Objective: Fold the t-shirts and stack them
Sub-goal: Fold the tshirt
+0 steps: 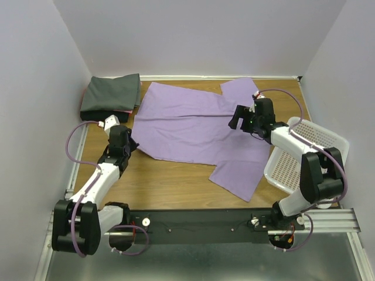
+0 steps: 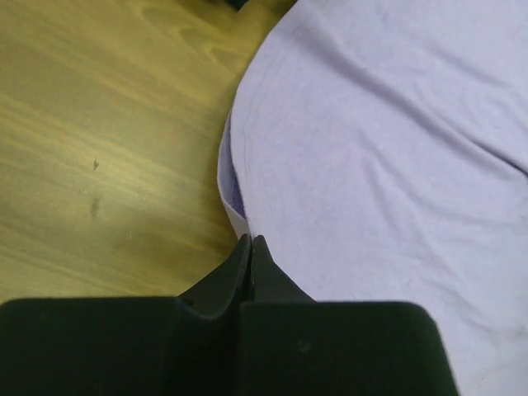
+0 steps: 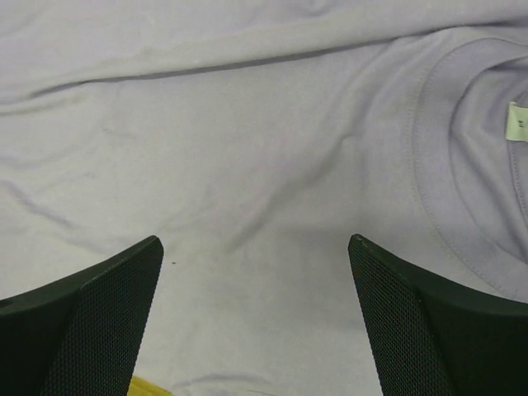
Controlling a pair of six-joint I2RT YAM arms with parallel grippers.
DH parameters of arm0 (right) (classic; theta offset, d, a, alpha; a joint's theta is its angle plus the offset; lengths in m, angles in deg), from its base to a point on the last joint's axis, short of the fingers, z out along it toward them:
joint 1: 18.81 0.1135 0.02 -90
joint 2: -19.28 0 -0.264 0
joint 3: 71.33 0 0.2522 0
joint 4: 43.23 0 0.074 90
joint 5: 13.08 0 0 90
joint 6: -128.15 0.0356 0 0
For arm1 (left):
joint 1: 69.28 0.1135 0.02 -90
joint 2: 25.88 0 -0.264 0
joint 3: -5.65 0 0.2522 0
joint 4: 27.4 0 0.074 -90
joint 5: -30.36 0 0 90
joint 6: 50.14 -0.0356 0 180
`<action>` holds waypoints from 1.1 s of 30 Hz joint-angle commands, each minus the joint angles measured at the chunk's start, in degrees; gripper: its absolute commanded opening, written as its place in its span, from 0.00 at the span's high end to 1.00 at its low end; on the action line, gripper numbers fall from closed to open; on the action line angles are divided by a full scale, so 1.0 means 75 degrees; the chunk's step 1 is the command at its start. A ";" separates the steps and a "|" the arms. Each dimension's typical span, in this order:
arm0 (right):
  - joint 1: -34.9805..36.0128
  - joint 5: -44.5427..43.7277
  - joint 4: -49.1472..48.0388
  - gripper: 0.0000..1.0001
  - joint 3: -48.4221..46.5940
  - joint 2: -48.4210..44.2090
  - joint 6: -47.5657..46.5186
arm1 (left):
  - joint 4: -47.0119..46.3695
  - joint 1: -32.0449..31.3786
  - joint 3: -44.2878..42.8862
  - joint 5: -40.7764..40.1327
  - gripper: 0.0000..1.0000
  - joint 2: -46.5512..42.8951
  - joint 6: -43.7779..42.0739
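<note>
A lavender t-shirt [image 1: 193, 126] lies spread flat on the wooden table [image 1: 170, 184], with its sleeves toward the right. My left gripper [image 1: 132, 144] is at the shirt's left edge. In the left wrist view its jaws [image 2: 250, 241] are pressed together on the slightly raised hem of the lavender t-shirt [image 2: 388, 165]. My right gripper [image 1: 239, 120] hovers over the shirt near the collar. It [image 3: 256, 243] is wide open above the lavender cloth [image 3: 247, 148], with nothing between its fingers. The collar [image 3: 429, 165] shows at the right. A folded dark grey t-shirt [image 1: 111, 92] rests at the back left on a pinkish one [image 1: 122, 111].
A white mesh basket [image 1: 307, 153] stands at the right edge, beside the right arm. Grey walls close in the table at the left, back and right. Bare wood [image 2: 99, 148] lies to the left of the shirt's hem.
</note>
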 commanded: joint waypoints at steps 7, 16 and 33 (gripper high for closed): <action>0.1053 -0.1160 0.0147 0.00 0.0373 -0.0313 0.0497 | -0.0686 -0.0220 -0.0014 -0.0587 1.00 -0.0165 -0.0657; 0.1897 -0.2321 0.1354 0.00 0.0501 -0.0745 0.1001 | -0.1190 -0.0267 0.0326 -0.0072 1.00 -0.0083 -0.0798; 0.2319 -0.2286 0.1801 0.00 0.1170 -0.0559 0.1283 | -0.1495 -0.0255 -0.0072 -0.0633 1.00 -0.0071 -0.1044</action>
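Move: At the right hand's back and a little left, the near armpit of the purple t-shirt, where the near sleeve joins the body, lies some 17 cm back, 6 cm left and 8 cm below. The collar is about 8 cm to this hand's right, nearly level fore and aft; the white basket sits roughly 16 cm back and 27 cm right. From the left hand, already pinching the near hem corner, that armpit is about 8 cm back and 30 cm right. Swinging back over the t-shirt towards the near armpit, the right hand travels about 9 cm, first veering some 4 cm left, then coming almost straight back while sinking towards the cloth; it rolls and tips down by roughly 10 degrees each, fingers wide open. The left hand keeps its pinch on the hem corner and edges it about 2 cm up and forward. ##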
